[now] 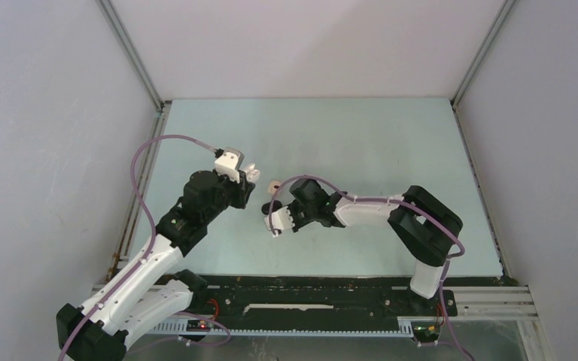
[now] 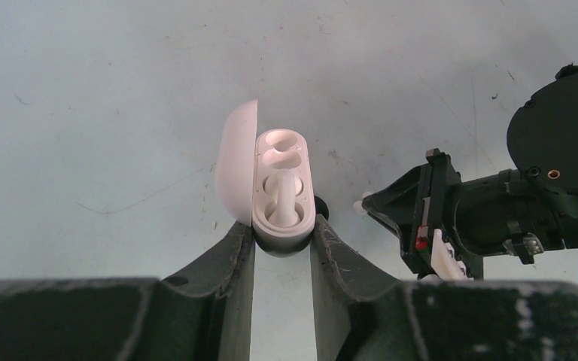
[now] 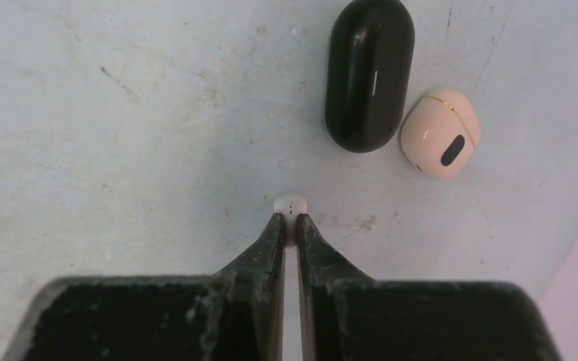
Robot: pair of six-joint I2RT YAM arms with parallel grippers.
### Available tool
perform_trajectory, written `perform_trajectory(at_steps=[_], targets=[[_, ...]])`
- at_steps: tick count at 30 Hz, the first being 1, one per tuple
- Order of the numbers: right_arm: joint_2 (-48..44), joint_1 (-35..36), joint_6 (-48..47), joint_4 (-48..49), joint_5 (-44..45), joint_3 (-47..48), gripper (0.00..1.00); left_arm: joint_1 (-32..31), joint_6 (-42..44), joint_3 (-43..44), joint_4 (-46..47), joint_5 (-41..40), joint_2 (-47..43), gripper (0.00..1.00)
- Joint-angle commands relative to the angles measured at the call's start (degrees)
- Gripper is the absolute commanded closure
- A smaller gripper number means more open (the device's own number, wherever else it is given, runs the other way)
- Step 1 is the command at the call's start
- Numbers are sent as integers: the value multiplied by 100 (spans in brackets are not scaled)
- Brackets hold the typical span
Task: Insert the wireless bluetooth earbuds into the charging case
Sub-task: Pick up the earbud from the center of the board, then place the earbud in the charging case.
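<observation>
My left gripper (image 2: 282, 239) is shut on the base of a white charging case (image 2: 284, 218), held above the table with its lid (image 2: 235, 162) swung open. One white earbud (image 2: 281, 201) sits in the nearer socket, and the farther socket (image 2: 286, 144) is empty. In the top view this gripper (image 1: 247, 175) is left of centre. My right gripper (image 3: 290, 222) is shut on a small white earbud (image 3: 290, 204) that pokes out past its tips, just above the table. In the top view it (image 1: 275, 227) is a short way to the right of the case and nearer the table's front edge.
A shut black case (image 3: 369, 71) and a smaller beige pod with a black oval mark (image 3: 440, 134) lie side by side on the table beyond my right gripper. The beige pod (image 1: 274, 186) lies between the two grippers. White walls enclose the table.
</observation>
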Motion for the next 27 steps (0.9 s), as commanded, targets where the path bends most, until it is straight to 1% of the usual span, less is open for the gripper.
perform_trajectory(at_steps=[1,6,9,13,17,23,27], targets=[[-562,-71,638,-1154,-422,509,94,36,-56,324,137,32,-53,95],[-1497,-387,1832,-2988,-2237,1228,96,36,-10,320,176,77,-1,95],[-2140,-494,2152,-3545,-3084,1272,97,36,44,299,282,515,8,95],[-2824,-731,2461,-3817,-3935,1290,97,36,102,142,724,1469,-75,99],[-3188,-1102,2840,-3954,-4494,1543,97,-111,134,-29,1180,2482,-97,100],[-3314,-1451,3530,-4063,-4682,2020,98,-647,434,-237,1690,3897,-134,100],[-3374,-1529,3785,-4224,-4939,2271,98,-876,652,-271,1696,4298,-86,100]])
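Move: The right fingers, already shut on the white earbud at board level, have the white charging case in the left hand about 10 cm to their left, 1 cm ahead and some 19 cm up. Near them, the black case lies roughly 3 cm ahead and 4 cm left, the beige case about 8 cm ahead and 3 cm left. From the left hand, the pinched earbud is about 1 cm ahead, 11 cm right and 18 cm below. The right hand keeps its pinch on the white earbud and lifts it off the board, up some 26 cm while drawing back about 11 cm and a little right, its wrist swinging round so that the steeply down-pointing fingers come up close to level, pointing left towards the white charging case. A moment later the left hand, still gripping the open case, sets off to meet it, about 10 cm right, nearly as far back and slightly up, turning some 40 degrees clockwise so that the case comes towards the earbud. ##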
